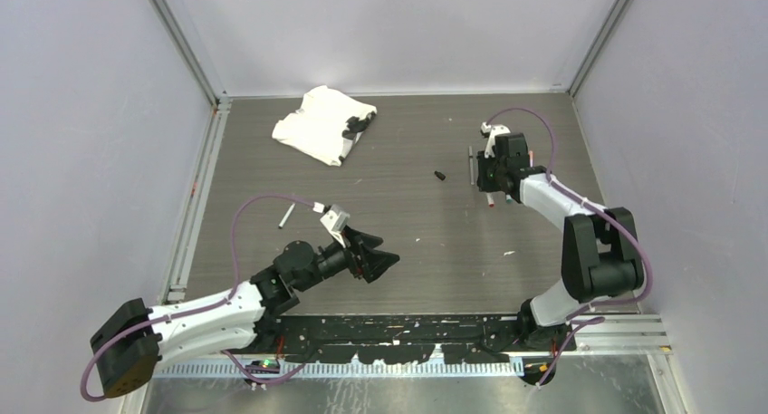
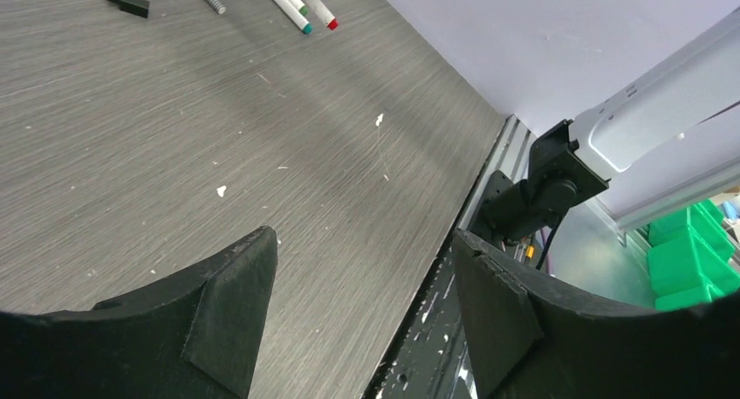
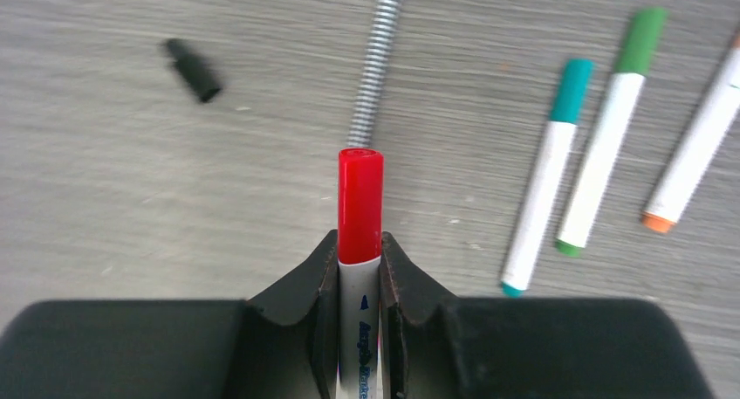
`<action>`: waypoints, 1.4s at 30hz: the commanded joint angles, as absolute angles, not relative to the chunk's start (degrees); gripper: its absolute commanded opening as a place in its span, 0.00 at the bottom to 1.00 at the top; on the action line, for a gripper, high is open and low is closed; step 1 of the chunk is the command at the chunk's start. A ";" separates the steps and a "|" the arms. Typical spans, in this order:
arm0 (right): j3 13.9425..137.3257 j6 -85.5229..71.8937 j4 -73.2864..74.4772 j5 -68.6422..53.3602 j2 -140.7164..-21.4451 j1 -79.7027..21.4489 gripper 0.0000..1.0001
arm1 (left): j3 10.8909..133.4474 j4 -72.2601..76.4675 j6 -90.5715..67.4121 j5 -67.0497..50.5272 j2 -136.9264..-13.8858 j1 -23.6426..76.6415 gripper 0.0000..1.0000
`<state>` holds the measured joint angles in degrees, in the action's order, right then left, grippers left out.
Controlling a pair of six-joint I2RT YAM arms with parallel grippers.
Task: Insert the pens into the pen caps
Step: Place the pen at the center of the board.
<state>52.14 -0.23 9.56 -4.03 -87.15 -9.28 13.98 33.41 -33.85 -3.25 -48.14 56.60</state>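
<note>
My right gripper [image 3: 359,242] is shut on a white pen with a red cap [image 3: 359,202] on its end, held just above the table; it sits a little right of centre in the top view [image 1: 490,183]. A teal-capped pen [image 3: 548,176], a green-capped pen [image 3: 609,133] and an orange-ended pen [image 3: 698,146] lie to its right. A loose black cap [image 3: 194,69] lies to the left and also shows in the top view [image 1: 440,175]. A slim white pen [image 1: 286,216] lies near my left gripper [image 1: 376,260], which is open and empty [image 2: 362,242].
A grey ribbed rod [image 3: 375,63] lies just ahead of the held pen. A crumpled white cloth [image 1: 324,124] sits at the back left. The right arm's base [image 2: 541,185] and green bins [image 2: 694,259] show beyond the table's near edge. White flecks dot the table.
</note>
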 commanded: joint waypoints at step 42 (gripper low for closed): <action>60.01 6.11 20.45 -16.48 -80.29 -1.21 0.47 | 19.51 13.04 -25.86 3.11 -43.08 56.29 0.77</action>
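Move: The right hand already holds the red pen; the bare spot it is taken to lies about 8 cm to the right, 2 cm ahead and 6 cm below. Counted from this hand, the teal pen is some 10 cm right and 5 cm ahead, the green pen 12 cm right and 7 cm ahead, and the silver pen straight ahead, about 9 cm. From the left hand, the spot is roughly 23 cm ahead, 31 cm right and 17 cm below. The right hand lowers the red pen 8 cm rightward beside the teal pen, opens, then rises about 9 cm. ##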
